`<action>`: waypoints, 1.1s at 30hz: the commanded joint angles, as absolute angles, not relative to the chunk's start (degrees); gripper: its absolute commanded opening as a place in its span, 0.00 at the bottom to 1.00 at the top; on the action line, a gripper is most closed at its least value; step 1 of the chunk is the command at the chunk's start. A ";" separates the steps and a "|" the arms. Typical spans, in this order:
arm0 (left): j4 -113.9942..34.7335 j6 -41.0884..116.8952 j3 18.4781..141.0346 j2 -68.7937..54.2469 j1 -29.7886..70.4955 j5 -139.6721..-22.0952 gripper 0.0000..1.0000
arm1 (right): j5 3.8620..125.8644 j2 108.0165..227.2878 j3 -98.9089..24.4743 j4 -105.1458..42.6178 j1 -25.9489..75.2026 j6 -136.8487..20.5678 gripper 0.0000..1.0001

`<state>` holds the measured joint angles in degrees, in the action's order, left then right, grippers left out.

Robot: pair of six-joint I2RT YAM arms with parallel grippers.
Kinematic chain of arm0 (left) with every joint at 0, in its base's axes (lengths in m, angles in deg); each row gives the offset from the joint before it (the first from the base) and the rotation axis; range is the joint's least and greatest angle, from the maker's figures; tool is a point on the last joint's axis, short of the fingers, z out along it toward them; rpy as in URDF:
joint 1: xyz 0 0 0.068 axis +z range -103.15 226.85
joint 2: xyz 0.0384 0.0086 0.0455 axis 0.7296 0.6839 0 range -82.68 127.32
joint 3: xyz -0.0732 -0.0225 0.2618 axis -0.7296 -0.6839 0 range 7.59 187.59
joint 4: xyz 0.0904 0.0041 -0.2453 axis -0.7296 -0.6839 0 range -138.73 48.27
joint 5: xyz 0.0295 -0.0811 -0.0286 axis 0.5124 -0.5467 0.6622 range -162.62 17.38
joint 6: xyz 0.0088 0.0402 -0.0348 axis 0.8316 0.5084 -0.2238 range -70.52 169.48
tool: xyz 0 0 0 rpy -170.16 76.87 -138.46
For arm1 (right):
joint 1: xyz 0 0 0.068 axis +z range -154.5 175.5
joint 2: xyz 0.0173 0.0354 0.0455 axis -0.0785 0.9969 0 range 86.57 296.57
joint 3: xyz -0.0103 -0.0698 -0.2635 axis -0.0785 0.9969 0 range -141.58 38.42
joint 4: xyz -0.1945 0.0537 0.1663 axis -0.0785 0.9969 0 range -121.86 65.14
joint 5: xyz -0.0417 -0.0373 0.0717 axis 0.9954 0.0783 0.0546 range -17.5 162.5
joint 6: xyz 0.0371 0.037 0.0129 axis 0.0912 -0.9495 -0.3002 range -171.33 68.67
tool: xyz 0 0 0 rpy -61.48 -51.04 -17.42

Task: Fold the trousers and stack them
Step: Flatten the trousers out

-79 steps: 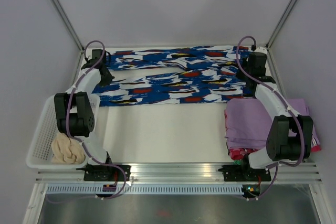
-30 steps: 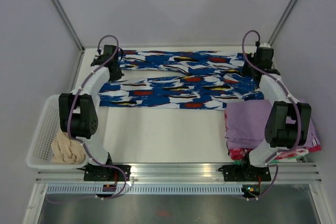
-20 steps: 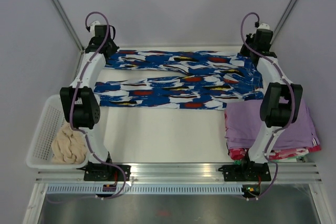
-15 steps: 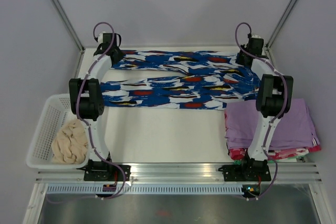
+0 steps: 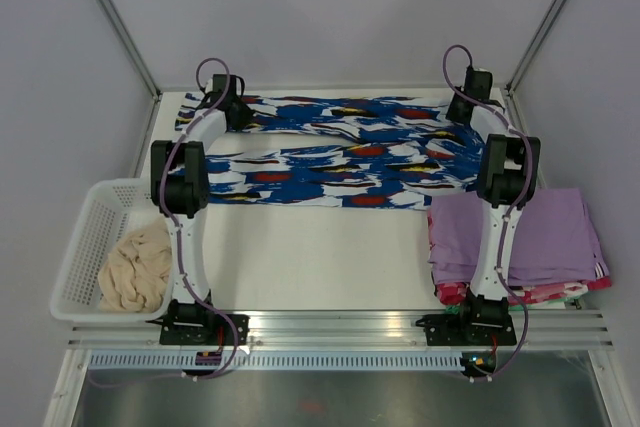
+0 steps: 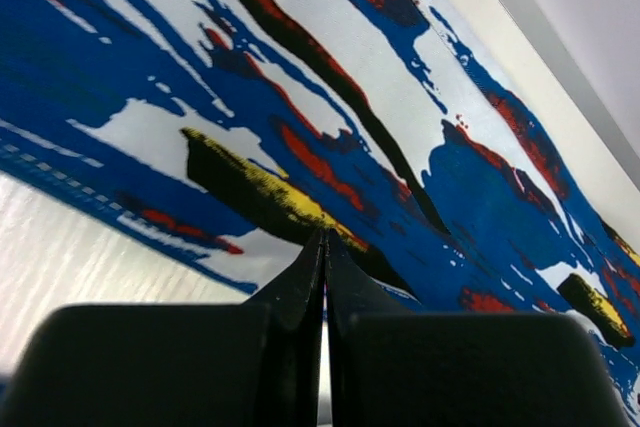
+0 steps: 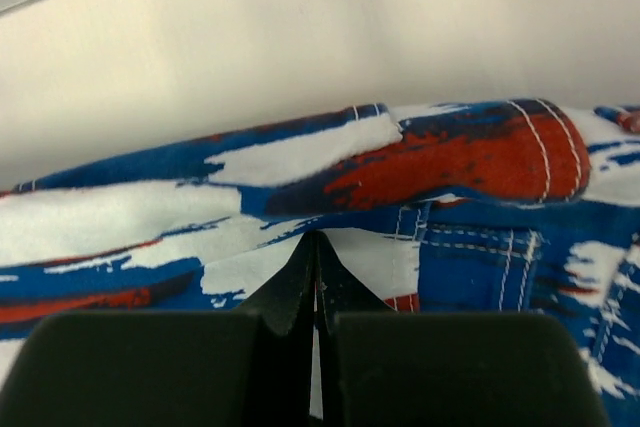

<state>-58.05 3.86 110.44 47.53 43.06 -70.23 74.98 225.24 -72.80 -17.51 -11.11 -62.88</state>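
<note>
The trousers [image 5: 340,152], blue, white and black print with red and yellow flecks, lie spread sideways across the far half of the table, legs to the left and waist to the right. My left gripper [image 5: 238,112] is over the far trouser leg, in from its left end. In the left wrist view its tips [image 6: 325,237] are shut, on or just over the printed fabric [image 6: 420,117] by a yellow patch. My right gripper [image 5: 463,107] sits on the far right corner. Its tips [image 7: 316,239] are shut into a white patch of the stitched waist cloth [image 7: 300,152].
A white basket [image 5: 82,242] at the near left holds a cream fluffy bundle [image 5: 135,269]. A stack of folded lilac garments [image 5: 525,237] lies at the near right. Bare table [image 5: 320,252] stretches between them. The back wall stands just behind the trousers.
Both arms swung from the trousers' side ends down and back toward the far edge. The far trouser leg shifted slightly, and the right jaws closed the last bit.
</note>
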 commanded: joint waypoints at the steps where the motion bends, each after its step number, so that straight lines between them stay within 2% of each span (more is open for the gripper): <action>1: -60.71 2.90 116.21 50.82 42.29 -72.27 0.02 | 75.58 229.21 -78.29 -16.83 -11.27 -63.54 0.00; 14: -74.51 5.71 128.16 60.23 37.80 -71.57 0.02 | 72.77 237.48 -88.14 -15.68 -11.27 -65.39 0.03; 23: -81.01 6.94 125.81 58.65 35.69 -64.54 0.02 | 70.92 238.27 -90.79 -15.60 -11.27 -64.60 0.08; 29: -82.95 7.03 118.25 53.91 35.69 -62.17 0.02 | 69.08 237.22 -89.30 -14.11 -11.27 -64.60 0.18; 32: -82.52 7.47 112.91 51.45 35.69 -61.11 0.02 | 63.21 233.28 -85.45 -15.67 -11.27 -63.81 0.28; 33: -82.17 7.65 111.58 49.79 35.69 -60.67 0.02 | 60.23 232.13 -84.12 -16.47 -11.18 -63.72 0.35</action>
<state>-73.04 4.67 117.45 52.74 35.56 -64.57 67.68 235.52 -87.77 -17.53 -11.42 -64.80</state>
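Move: The far trouser leg lies flat under the left hand, its middle about 5 cm to the right, level in reach and some 4 cm below; its hem is about 15 cm left. From that hand the near leg's middle is roughly 15 cm back and 12 cm right. Just ahead of the right hand, about 3 cm and at its height, is the raised far edge of the trousers; the purple stack lies some 33 cm back and 15 cm right. Down about 4 cm and right some 6 cm, the left hand brings its nearly shut fingertips onto the far trouser leg, tipping slightly downward, then drags the cloth back towards the near leg. Meanwhile the right hand, fingers shut on top of the cloth near the waist, pushes it forward about 5 cm, stops, and parts its fingers by about a third while the hand starts left. ##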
